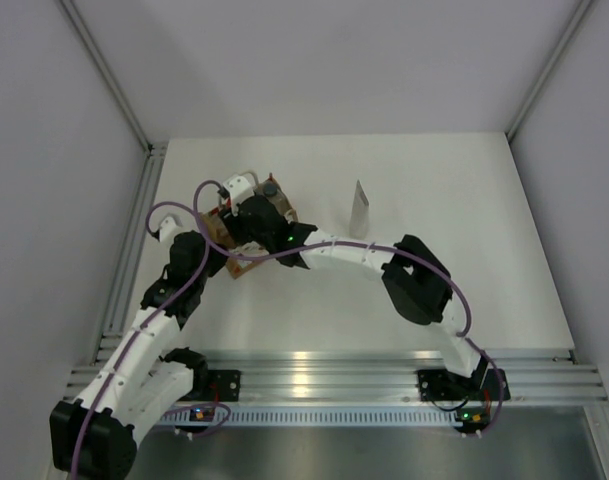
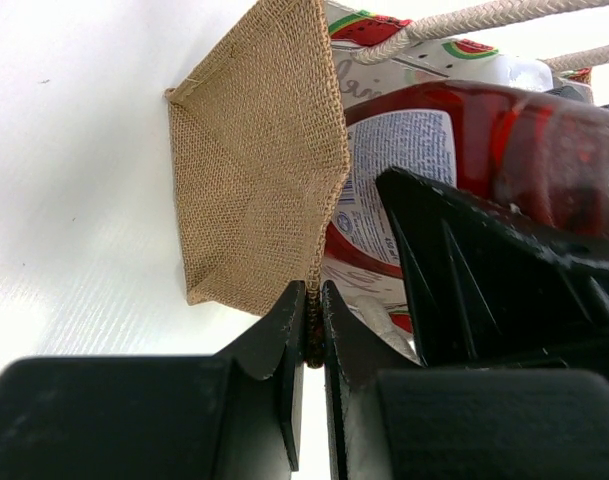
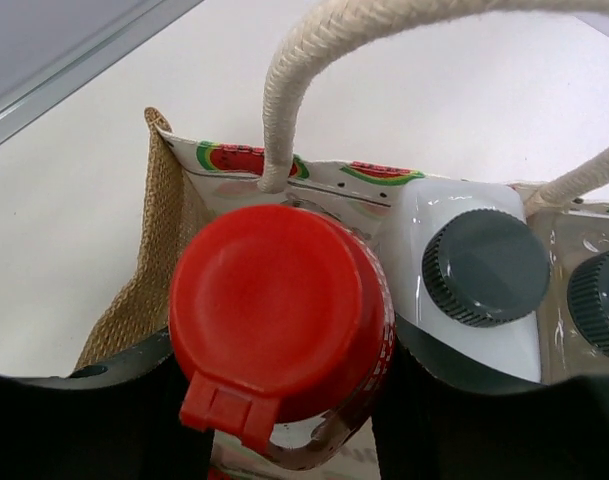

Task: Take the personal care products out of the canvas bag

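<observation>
The canvas bag (image 1: 242,265) stands at the back left of the table. My left gripper (image 1: 224,228) is shut on the bag's burlap side edge (image 2: 314,320), with the burlap panel (image 2: 254,190) just beyond it. My right gripper (image 1: 252,222) reaches into the bag and its fingers (image 3: 464,420) are shut on either side of the red bottle (image 3: 274,310), which also shows in the left wrist view (image 2: 504,150). The white bottle with grey cap (image 3: 484,265) and another dark-capped bottle (image 3: 599,300) stand in the bag beside it. The silvery-grey tube (image 1: 360,210) stands upright on the table, right of the bag.
A white loop handle (image 3: 304,60) arches over the red bottle. Grey walls close in the table on the left, back and right. An aluminium rail (image 1: 334,375) runs along the near edge.
</observation>
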Available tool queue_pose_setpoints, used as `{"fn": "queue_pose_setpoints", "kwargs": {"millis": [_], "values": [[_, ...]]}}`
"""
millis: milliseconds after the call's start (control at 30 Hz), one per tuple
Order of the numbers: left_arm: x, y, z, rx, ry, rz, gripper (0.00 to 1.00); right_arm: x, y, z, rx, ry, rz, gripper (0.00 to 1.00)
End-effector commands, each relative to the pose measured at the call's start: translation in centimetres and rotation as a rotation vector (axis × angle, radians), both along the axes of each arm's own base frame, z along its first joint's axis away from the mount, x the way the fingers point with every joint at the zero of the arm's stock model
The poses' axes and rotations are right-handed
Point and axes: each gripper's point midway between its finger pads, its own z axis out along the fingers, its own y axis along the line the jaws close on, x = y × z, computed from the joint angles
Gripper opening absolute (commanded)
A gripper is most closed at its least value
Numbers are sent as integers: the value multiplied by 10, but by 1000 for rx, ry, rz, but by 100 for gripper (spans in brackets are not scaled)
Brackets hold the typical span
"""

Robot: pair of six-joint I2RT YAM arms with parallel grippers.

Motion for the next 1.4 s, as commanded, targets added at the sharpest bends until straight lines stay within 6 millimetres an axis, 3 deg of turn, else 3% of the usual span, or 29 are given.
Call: {"fn": "queue_pose_setpoints", "kwargs": {"millis": [0,167,467,833,1133,1233,1367], "values": [[5,5,12,9,-20,29,0,-10,-2,128,226,-168,4,0],[6,5,11,9,-15,30,0,-20,-8,147,238,-185,15,0],[4,6,9,4,-18,37,0,-39,-29,201,274,-207,31,0],[4,5,9,-7,-16,37,0,-53,-61,238,250,-178,3,0],[3,0,7,-33,-11,24,0,-53,-112,267,244,-188,-106,0],[2,-1,9,-33,-16,18,0,-45,-137,270,235,-201,-159,0],[2,-2,11,-37,-21,10,0,-31,-184,289,266,-227,-228,0]]}}
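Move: The right hand already has the red bottle between its fingers, its lower part still down in the bag. The white bottle stands about 3 cm ahead and 6 cm to the right, its middle some 8 cm lower, and the clear bottle with the grey cap about 5 cm ahead and 10 cm right, at that same lower height. The pale bottle already out stands about 28 cm to the right, roughly level ahead, on the open table. From the left hand the red bottle is some 6 cm ahead and 2 cm right, at about its height. Upward first, easing slightly back and right, the right hand draws the red bottle out of the bag; then it swings right over the remaining bottles while still climbing, about 19 cm up and 12 cm right in all. Its fingers keep their grip and the wrist hardly turns. The left hand stays put, still pinching the bag's left side edge. ##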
